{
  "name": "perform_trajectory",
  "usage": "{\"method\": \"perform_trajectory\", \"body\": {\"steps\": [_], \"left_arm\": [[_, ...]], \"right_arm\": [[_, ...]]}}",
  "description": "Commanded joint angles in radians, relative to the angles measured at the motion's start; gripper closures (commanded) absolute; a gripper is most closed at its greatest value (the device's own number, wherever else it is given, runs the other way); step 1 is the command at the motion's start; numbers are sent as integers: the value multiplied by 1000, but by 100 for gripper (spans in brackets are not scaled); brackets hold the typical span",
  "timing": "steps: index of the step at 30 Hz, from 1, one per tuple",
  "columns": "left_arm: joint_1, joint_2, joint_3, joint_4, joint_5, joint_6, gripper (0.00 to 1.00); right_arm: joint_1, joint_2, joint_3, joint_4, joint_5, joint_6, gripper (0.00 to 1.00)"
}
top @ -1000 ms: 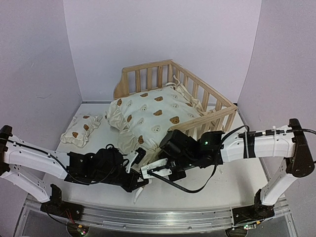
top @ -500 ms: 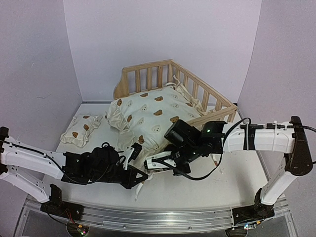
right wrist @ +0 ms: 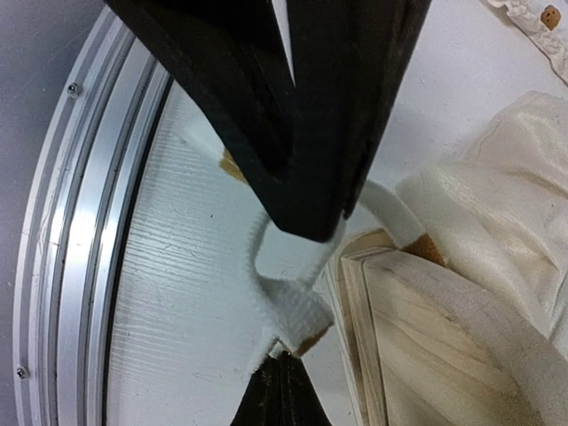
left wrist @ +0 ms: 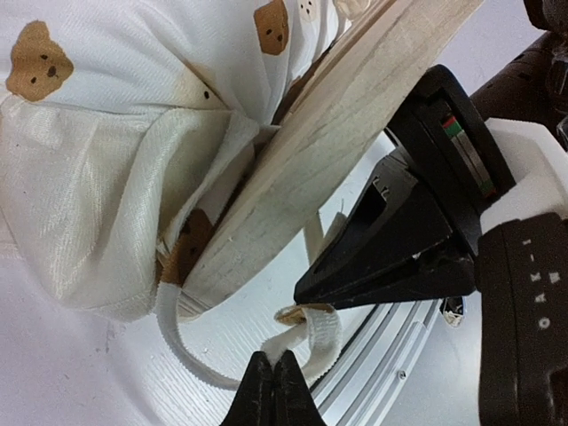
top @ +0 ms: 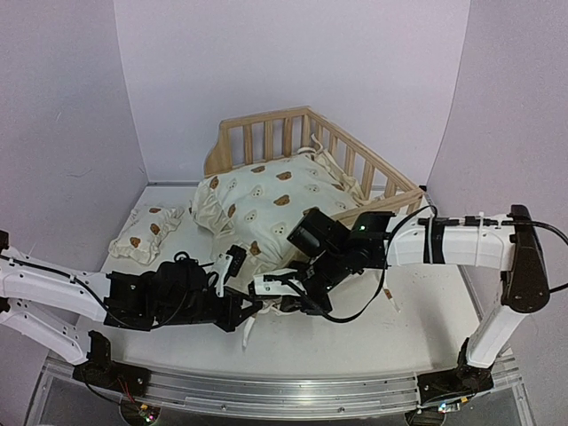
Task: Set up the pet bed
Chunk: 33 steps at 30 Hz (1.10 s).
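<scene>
The pet bed's pine frame [top: 364,155] stands at the back with the bear-print cushion [top: 266,200] in it, spilling over the front left corner. The small pillow [top: 146,232] lies on the table to the left. My left gripper [top: 250,311] and right gripper [top: 264,293] meet tip to tip at that front corner. In the left wrist view the left gripper [left wrist: 273,371] is shut on a cream tie [left wrist: 342,342] that loops round the frame's end [left wrist: 355,115]. The right gripper [right wrist: 282,366] is shut on the tie's brown-tipped end [right wrist: 288,311].
An aluminium rail [top: 266,390] runs along the table's near edge, just below the grippers. Purple walls close in the left, back and right. My right arm [top: 444,244] lies across the bed's front right rail.
The right arm has turned a little but still lies over the bed's front rail. The left gripper has crept up toward the front corner, still pinching the tie.
</scene>
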Motion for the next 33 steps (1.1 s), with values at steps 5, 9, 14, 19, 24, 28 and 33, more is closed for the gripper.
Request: {"method": "perform_trajectory", "body": {"steps": [5, 9, 14, 19, 24, 28, 33], "left_arm": [[9, 6, 65, -32, -192, -50, 100], [10, 14, 63, -42, -194, -66, 100], [9, -8, 44, -115, -219, -114, 87], [8, -120, -19, -217, -272, -189, 79], [8, -223, -49, -301, -296, -225, 65], [9, -266, -83, -285, -256, -240, 49], [10, -246, -122, -165, -193, -182, 41]], "right_arm": [[-87, 145, 43, -3, -237, 84, 95], [-99, 181, 49, 36, -270, 112, 95], [-119, 208, 60, 69, -273, 153, 96], [-150, 218, 62, 116, -242, 207, 96], [-156, 242, 91, 116, -207, 240, 97], [-155, 232, 87, 130, -158, 266, 97], [-155, 148, 22, 192, -141, 297, 97]]}}
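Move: Just ahead of both closed grippers stands the bed's near corner post, some 7 cm forward, 4 cm right and 5 cm below the left hand, which holds one tie; from the right hand, holding the other, it is roughly 6 cm forward, 4 cm left and 3 cm lower. The cover's ruffle lies about 11 cm ahead and 4 cm left of the left hand, 8 cm down; a loose tie tail hangs 5 cm back and 2 cm left of that hand, 8 cm lower. Easing forward and left with a slight dip, the left hand still grips its tie, then opens to about half and slides on left, nearly 8 cm in all, turning some 20 degrees counter-clockwise as it lets go. The right hand keeps its tie pinched and carries it about 7 cm left, across in front of the corner post, rising slightly and tilting. ##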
